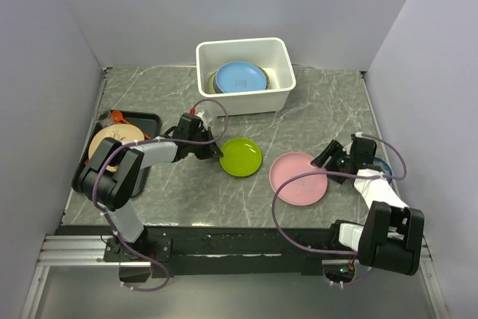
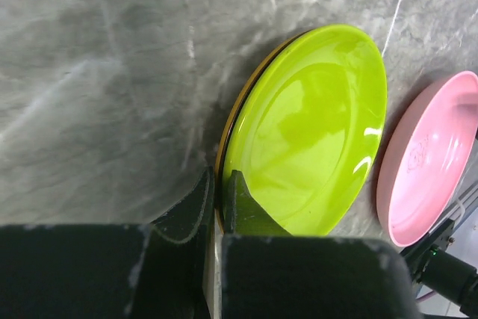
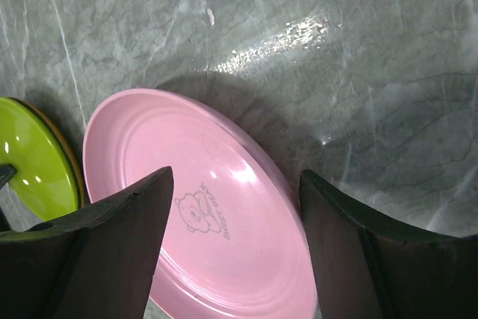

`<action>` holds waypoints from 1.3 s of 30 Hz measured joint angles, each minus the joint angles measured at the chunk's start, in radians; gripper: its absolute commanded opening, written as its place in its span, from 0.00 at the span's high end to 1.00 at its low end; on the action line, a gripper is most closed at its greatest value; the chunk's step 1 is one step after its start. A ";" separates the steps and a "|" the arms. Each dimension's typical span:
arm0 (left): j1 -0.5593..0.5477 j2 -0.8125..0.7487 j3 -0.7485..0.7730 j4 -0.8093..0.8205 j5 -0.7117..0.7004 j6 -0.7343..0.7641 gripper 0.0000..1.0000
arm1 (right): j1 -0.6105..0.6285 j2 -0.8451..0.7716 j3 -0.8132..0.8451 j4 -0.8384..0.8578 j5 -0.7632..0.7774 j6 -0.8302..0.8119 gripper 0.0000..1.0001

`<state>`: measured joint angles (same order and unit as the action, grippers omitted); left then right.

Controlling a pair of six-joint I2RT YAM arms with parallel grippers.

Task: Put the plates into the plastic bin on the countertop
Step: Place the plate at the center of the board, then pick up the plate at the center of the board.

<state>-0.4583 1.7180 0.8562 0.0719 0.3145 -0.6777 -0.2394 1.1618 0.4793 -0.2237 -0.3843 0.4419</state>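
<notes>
A lime green plate [image 1: 240,157] lies on the dark marble countertop [image 1: 187,192], with a yellow-orange edge [image 2: 224,136] showing under its rim. My left gripper [image 1: 214,152] is shut on that plate's left rim; the left wrist view shows the pinch [image 2: 220,184] on the plate [image 2: 314,132]. A pink plate [image 1: 298,177] with a bear print lies to its right. My right gripper [image 1: 329,159] is open and empty, and in the right wrist view [image 3: 237,177] it hovers over the pink plate's [image 3: 224,259] right part. The white plastic bin [image 1: 246,101] at the back holds a blue plate [image 1: 240,76] on top of others.
A flat black tray [image 1: 146,119] at the left holds a peach plate [image 1: 112,143] and an orange item [image 1: 116,117]. A small blue-patterned dish [image 1: 382,164] sits partly hidden behind my right arm. White walls close in the left, back and right sides.
</notes>
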 measured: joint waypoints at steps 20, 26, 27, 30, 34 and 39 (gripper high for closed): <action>0.039 -0.074 -0.047 0.017 -0.078 -0.002 0.09 | 0.127 0.107 0.047 -0.005 -0.029 -0.023 0.38; 0.041 -0.170 -0.054 -0.004 -0.116 0.005 0.06 | 0.154 0.153 0.060 -0.006 -0.030 -0.029 0.47; 0.041 -0.184 -0.054 -0.005 -0.121 0.005 0.05 | 0.156 0.158 0.061 -0.005 -0.030 -0.031 0.48; 0.041 -0.219 -0.054 -0.007 -0.132 0.005 0.05 | 0.162 0.168 0.065 -0.005 -0.029 -0.034 0.54; 0.041 -0.238 -0.059 -0.010 -0.147 0.009 0.04 | 0.165 0.172 0.065 -0.006 -0.026 -0.040 0.71; 0.041 -0.262 -0.078 -0.021 -0.157 0.009 0.04 | 0.168 0.180 0.065 -0.006 -0.027 -0.044 0.86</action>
<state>-0.4171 1.4559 0.7784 0.0513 0.1577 -0.6685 -0.0715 1.3418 0.5446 -0.2298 -0.4118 0.3977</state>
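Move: At the left fingertips is the near-left rim of the green plate, its middle about 6 cm to the right and 1 cm back, roughly 2 cm below; the pink plate's middle lies some 24 cm right and 8 cm back, the white bin's about 20 cm ahead and 8 cm right. From the right hand, the pink plate's middle is about 8 cm left, 2 cm back and 3 cm lower, the green plate's 26 cm left and 5 cm ahead. Drawing the green plate a touch left by its rim, the left hand opens its fingers wide and lets go, then backs off left and rises about 6 cm, tips tilting up. The right hand meanwhile travels some 5 cm left, pushing the pink plate along, sinks about 2 cm, turns about 10 degrees counter-clockwise and closes its part-open fingers around the plate's right rim. ##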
